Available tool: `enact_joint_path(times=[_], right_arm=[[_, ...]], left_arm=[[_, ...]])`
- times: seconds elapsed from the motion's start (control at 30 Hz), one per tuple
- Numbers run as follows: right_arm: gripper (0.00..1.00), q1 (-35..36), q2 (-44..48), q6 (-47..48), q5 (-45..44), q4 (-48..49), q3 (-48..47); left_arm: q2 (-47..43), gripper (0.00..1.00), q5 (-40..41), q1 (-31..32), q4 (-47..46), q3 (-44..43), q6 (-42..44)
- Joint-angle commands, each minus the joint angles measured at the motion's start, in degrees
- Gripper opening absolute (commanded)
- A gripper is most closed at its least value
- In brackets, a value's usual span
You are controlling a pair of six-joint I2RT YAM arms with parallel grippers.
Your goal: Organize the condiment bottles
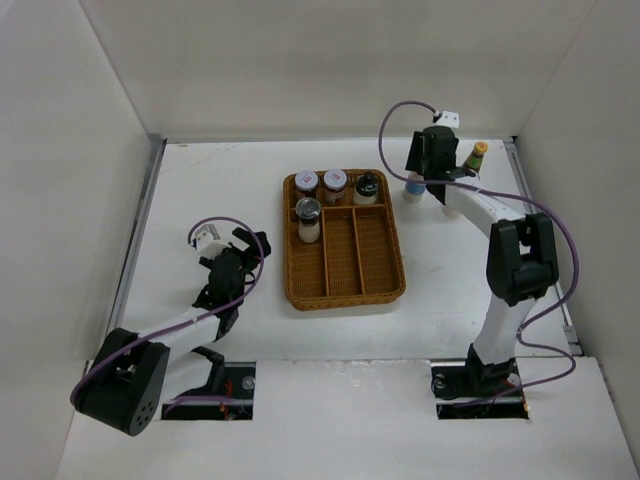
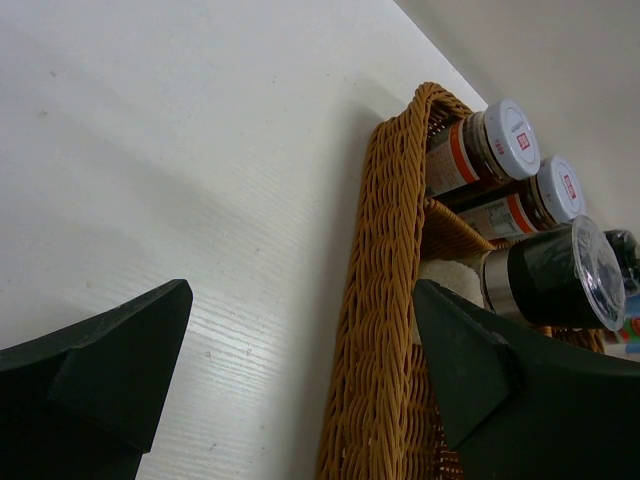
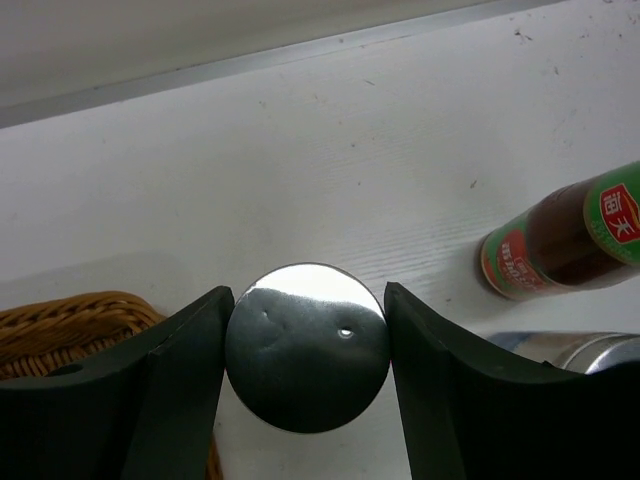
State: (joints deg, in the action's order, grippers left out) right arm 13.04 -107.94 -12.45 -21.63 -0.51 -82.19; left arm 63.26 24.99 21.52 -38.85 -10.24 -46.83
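A white-blue cylinder with a silver top (image 3: 307,360) stands on the table just right of the brown wicker tray (image 1: 345,290). My right gripper (image 3: 307,300) is shut on that top, one finger pressed to each side. In the top view the gripper (image 1: 418,172) hangs over the cylinder (image 1: 412,188). A red sauce bottle (image 3: 560,240) with a yellow cap (image 1: 479,149) stands to the right, with a second silver-topped cylinder (image 3: 575,350) near it. In the tray are two white-lidded jars (image 1: 306,181) (image 1: 334,181), a black-capped bottle (image 1: 367,186) and a dark-lidded jar (image 1: 308,212). My left gripper (image 1: 250,243) is open and empty, left of the tray.
The tray's middle and right long front compartments (image 1: 355,255) hold nothing. In the left wrist view the tray's woven rim (image 2: 385,300) lies between my open fingers' line of sight and the jars (image 2: 490,150). White walls enclose the table on three sides.
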Motion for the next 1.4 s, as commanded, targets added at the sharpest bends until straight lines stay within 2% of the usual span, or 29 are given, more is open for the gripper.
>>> enact_joint_path(times=[0.0, 0.23, 0.43, 0.57, 0.73, 1.03, 1.37], right_arm=[[0.51, 0.01, 7.46, -1.44, -1.04, 3.41, 1.50], [0.52, 4.04, 22.93, 0.49, -3.24, 6.05, 6.34], [0.53, 16.07, 30.24, 2.43, -3.07, 6.14, 8.36], [0.53, 23.81, 27.88, 2.43, -1.58, 7.02, 7.14], [0.53, 28.66, 22.34, 1.99, 1.14, 9.30, 5.64], [0.53, 29.46, 13.20, 2.34, 2.03, 12.20, 5.55], [0.54, 29.46, 7.66, 5.06, -2.54, 14.92, 8.71]], left_arm=[[-0.78, 0.95, -0.12, 0.32, -3.16, -0.31, -0.02], [-0.07, 0.95, -0.38, 0.32, -3.34, -0.48, -0.02], [-0.51, 0.95, -0.21, 0.23, -3.34, -0.39, -0.02], [-0.77, 0.95, -0.12, 0.15, -3.34, -0.39, -0.02], [-0.95, 0.95, -0.21, -0.12, -3.25, -0.31, -0.02], [0.01, 0.95, -0.56, 0.15, -3.42, -0.48, -0.02], [-0.16, 0.95, -0.56, 0.06, -3.42, -0.48, -0.02]])
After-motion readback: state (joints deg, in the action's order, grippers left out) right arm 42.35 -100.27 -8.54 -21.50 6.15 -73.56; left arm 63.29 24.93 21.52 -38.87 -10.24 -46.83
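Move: The blue-label bottle is already gripped at its lid by the right hand. Its place, the far end of the basket's middle slot, lies about 24 cm left, 12 cm back and 10 cm lower. From that hand, the dark-lidded jar stands some 33 cm left and 12 cm back, the black-capped bottle 16 cm left and 2 cm back, the middle white-lidded jar 25 cm left and 2 cm back, all roughly 7 cm lower. From the left hand the slot's end is around 33 cm right, 4 cm ahead, slightly below. The blue-label bottle, still pinched by its lid, is drawn back and lifted about 20 cm by the right hand, carried some 24 cm left over the basket's right rim, then lowered most of that height again towards the middle slot. The wrist turns about 30 degrees counter-clockwise, tipping up mid-way and largely levelling back; the grip never changes. ##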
